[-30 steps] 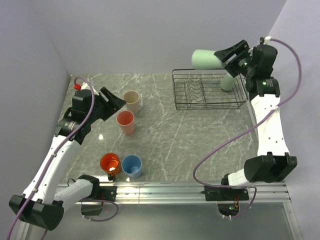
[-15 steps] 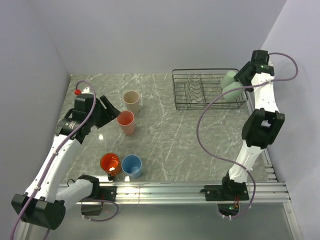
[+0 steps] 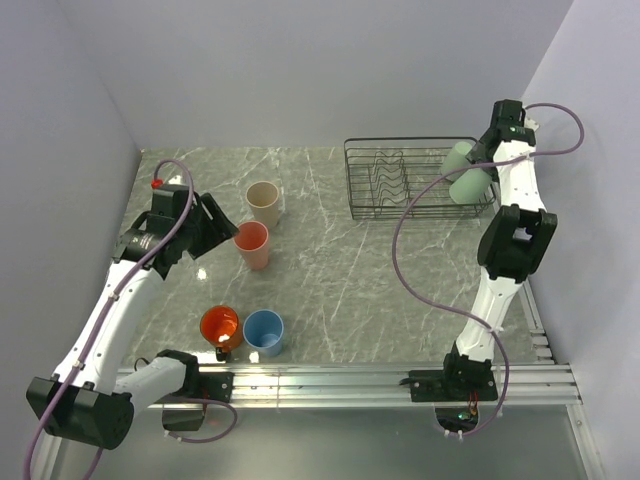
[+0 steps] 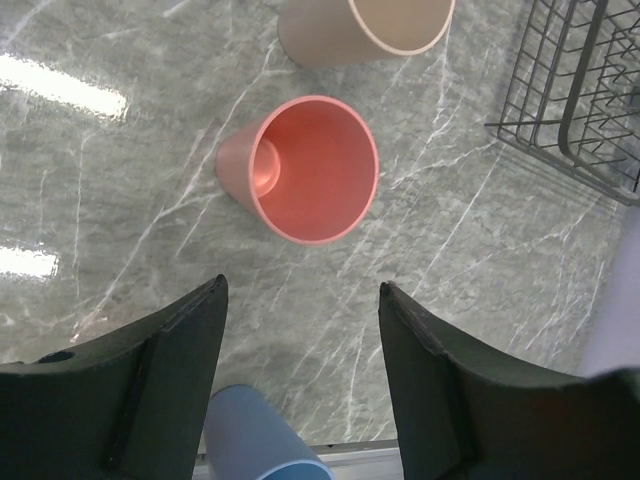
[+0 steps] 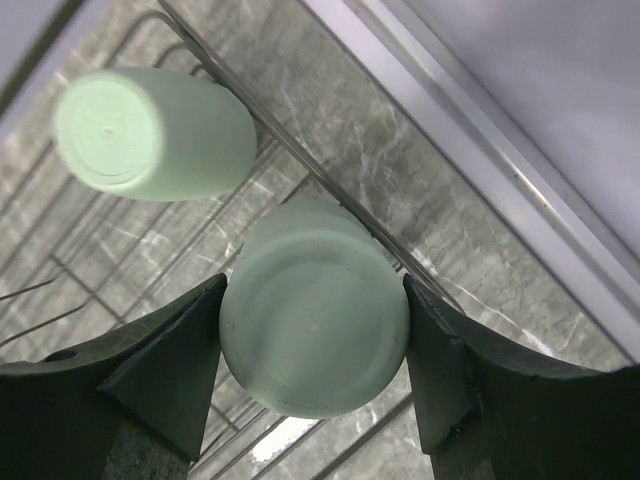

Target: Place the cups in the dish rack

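Observation:
The black wire dish rack (image 3: 400, 185) stands at the back right. One pale green cup (image 3: 457, 158) lies in its right end; it also shows in the right wrist view (image 5: 150, 135). My right gripper (image 3: 474, 172) is shut on the second pale green cup (image 5: 315, 335), base toward the camera, held over the rack's right edge wire beside the first. My left gripper (image 3: 222, 222) is open and empty just left of the upright salmon pink cup (image 3: 251, 245). In the left wrist view the gripper (image 4: 302, 283) hangs short of that cup (image 4: 310, 170).
The beige cup (image 3: 264, 203) stands behind the salmon one. The orange mug (image 3: 219, 326) and the light blue cup (image 3: 264, 332) stand near the front rail. The blue cup (image 4: 255, 440) shows at the bottom edge of the left wrist view. Walls close in behind and to the right of the rack.
My right arm has swung the pale green cup from high above the rack down into its right end, beside the other green cup. My left gripper has shifted slightly beside the salmon cup.

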Robot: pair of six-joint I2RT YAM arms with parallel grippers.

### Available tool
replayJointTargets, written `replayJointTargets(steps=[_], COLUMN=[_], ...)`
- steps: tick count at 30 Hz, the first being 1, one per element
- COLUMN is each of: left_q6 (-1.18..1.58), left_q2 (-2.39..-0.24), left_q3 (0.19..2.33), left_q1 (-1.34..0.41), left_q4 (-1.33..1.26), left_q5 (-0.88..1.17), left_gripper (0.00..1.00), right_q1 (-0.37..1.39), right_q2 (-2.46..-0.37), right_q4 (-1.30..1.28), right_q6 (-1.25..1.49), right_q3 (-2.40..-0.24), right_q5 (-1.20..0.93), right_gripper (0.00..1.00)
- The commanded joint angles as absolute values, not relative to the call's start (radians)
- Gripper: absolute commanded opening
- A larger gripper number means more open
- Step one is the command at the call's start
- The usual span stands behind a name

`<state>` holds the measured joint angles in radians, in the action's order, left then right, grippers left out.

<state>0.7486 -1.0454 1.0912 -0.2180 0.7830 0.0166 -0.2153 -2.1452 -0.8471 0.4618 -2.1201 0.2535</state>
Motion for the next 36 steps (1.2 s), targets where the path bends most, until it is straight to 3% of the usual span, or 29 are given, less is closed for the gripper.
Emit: replayJointTargets(steps=[1,15,18,21,26,28,30,33,36], left_q6=[0.749,0.802,0.808,0.808,0.807,0.802,0.798,0.782,0.773], left_q2=[-1.057,-1.054,-1.058,-1.058,-1.049,-1.048,-1.049,-1.049,-1.045], left_q3=[1.152,1.137,1.141,1.135,1.124,1.120,1.118,1.124,1.126], left_q1=[-0.213,-0.213,-0.213,-0.213,-0.213,-0.213,-0.213,-0.213,-0.213], left_q4=[0.792,0.799,0.802,0.798,0.788,0.782,0.781,0.784,0.792], left_q5=[0.003,0.003,0.003,0.003,0.003,0.003,0.006,0.006,0.003], left_gripper=[0.67,0.66,0.65,0.65,0.65,0.65,0.65,0.65,0.66], right_q1=[-0.216,-0.169,-0.147,-0.132,-0.120,-0.120,-0.120,-0.120,-0.118], right_q2=[-2.160,-2.256,-2.255,-2.237,-2.197,-2.180,-2.163,-2.132,-2.097], right_q4=[-0.784,-0.788,-0.805,-0.816,-0.815,-0.815,-0.811,-0.810,-0.807], right_q6=[0.448,0.439,0.433,0.419,0.400,0.397,0.391,0.388,0.385], right_q3=[-2.112,-2.175,-2.171,-2.154,-2.108,-2.094,-2.082,-2.054,-2.028], right_q5=[0.322,0.359,0.415,0.455,0.522,0.535,0.538,0.548,0.555], right_gripper=[0.00,0.00,0.25,0.41,0.54,0.65,0.83,0.94,0.96])
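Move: The right hand holds the upturned green cup near its base, low over the dish rack's right end. The cup's spot there is about 2 cm farther ahead, 2 cm left and some 7 cm below the hand. Another green cup stands about 8 cm ahead, 3 cm left and 7 cm below; the rack's middle lies 5 cm ahead, 14 cm left and 10 cm down. From the left hand the spot is roughly 25 cm ahead, 61 cm right and 12 cm down. Still pinching the green cup by its base end, the right hand lowers it some 2 cm into the rack's right end, eases it about 2 cm forward, then 2 cm left, its left side dipping about 10 degrees. The fingers then open wide to let go while the hand draws back roughly 2 cm, sinking slightly and tipping further down. ##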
